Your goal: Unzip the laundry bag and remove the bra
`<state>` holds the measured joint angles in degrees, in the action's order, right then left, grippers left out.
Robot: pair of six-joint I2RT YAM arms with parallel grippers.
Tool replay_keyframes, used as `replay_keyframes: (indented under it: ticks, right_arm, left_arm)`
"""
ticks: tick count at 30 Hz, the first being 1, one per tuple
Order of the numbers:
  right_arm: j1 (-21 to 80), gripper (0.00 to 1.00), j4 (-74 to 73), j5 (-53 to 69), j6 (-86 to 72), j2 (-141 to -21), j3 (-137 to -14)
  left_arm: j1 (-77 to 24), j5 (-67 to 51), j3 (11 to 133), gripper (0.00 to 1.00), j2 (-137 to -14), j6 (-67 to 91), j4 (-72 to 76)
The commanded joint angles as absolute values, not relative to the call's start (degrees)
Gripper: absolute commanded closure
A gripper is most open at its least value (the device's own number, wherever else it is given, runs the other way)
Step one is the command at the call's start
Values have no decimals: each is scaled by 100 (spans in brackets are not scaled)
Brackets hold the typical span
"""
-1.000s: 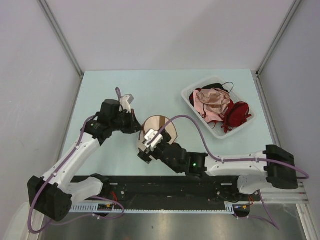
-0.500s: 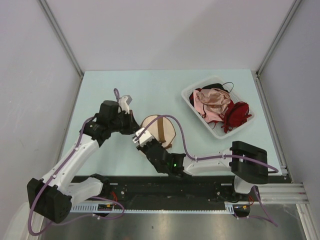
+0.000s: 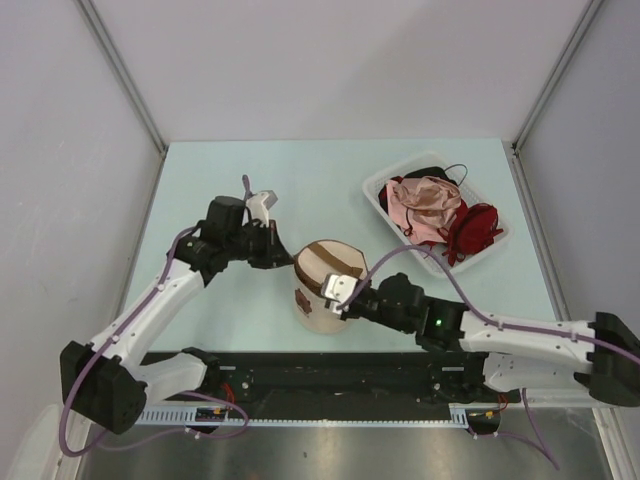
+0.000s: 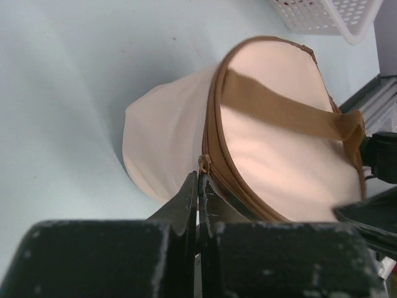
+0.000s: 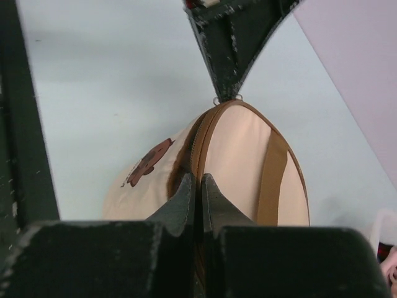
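Observation:
The laundry bag [image 3: 318,268] is a round beige pouch with a brown strap, standing on its side near the table's front. It also shows in the left wrist view [image 4: 273,155] and the right wrist view [image 5: 242,161]. Its zipper looks closed. My left gripper [image 3: 283,260] is shut on the zipper pull [image 4: 203,163] at the bag's left edge, with its tips [image 4: 198,177] pinched together; the right wrist view also shows the left gripper [image 5: 226,93]. My right gripper [image 3: 338,298] is shut on the bag's zipper seam [image 5: 200,180] at its near side. The bra is hidden.
A clear plastic tray [image 3: 380,190] stands at the back right, holding a pink garment [image 3: 425,200] and a red-and-black garment [image 3: 470,230]. Grey walls close the table's left, back and right. The black rail [image 3: 330,375] runs along the near edge.
The right arm has swung out to the right, still gripping the bag. The bag has shifted right and toward the front. My left gripper followed it to the right.

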<state>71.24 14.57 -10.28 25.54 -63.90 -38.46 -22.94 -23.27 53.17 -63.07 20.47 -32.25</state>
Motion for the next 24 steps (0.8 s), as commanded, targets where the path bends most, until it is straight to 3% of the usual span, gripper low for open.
replay_keyframes:
  ticks: [1,12,24]
  right_arm:
    - [7040,100,449,438,2866,-5415,-3858]
    - [7022,100,97,826,2391,-4693,-3858]
    - [6566,100,1124,1880,1662,-3876,-3850]
  left_arm:
    - [-2215,-2522,5572,100,-6608,1775,-2892]
    - [-2215,-2760,5845,100,-7031,1784,-2541]
    - [-2215,-3225,5686,100,-8042,2012,-1802]
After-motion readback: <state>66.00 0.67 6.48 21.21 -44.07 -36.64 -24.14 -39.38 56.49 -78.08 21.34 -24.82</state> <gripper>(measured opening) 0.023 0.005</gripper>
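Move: The left fingers already pinch the zip-end tab, with the laundry bag's middle about 7 cm back, 7 cm right and 6 cm below. The right fingers, shut on the lid's edge at the zip, have the bag's middle about 7 cm below them and 1 cm back; the zip-end tab is some 7 cm ahead and 7 cm left of them. The basket lies roughly 20 cm ahead of the right hand and 27 cm right, lower down. Still pinching the zipped edge, the right hand pulls back about 4 cm along the rim, easing right and rising, then slows and goes on rightwards and up, turning some 10 degrees counter-clockwise. The left keeps its pinch on the end tab and follows about 5 cm to the right, dipping late and swinging clockwise. ##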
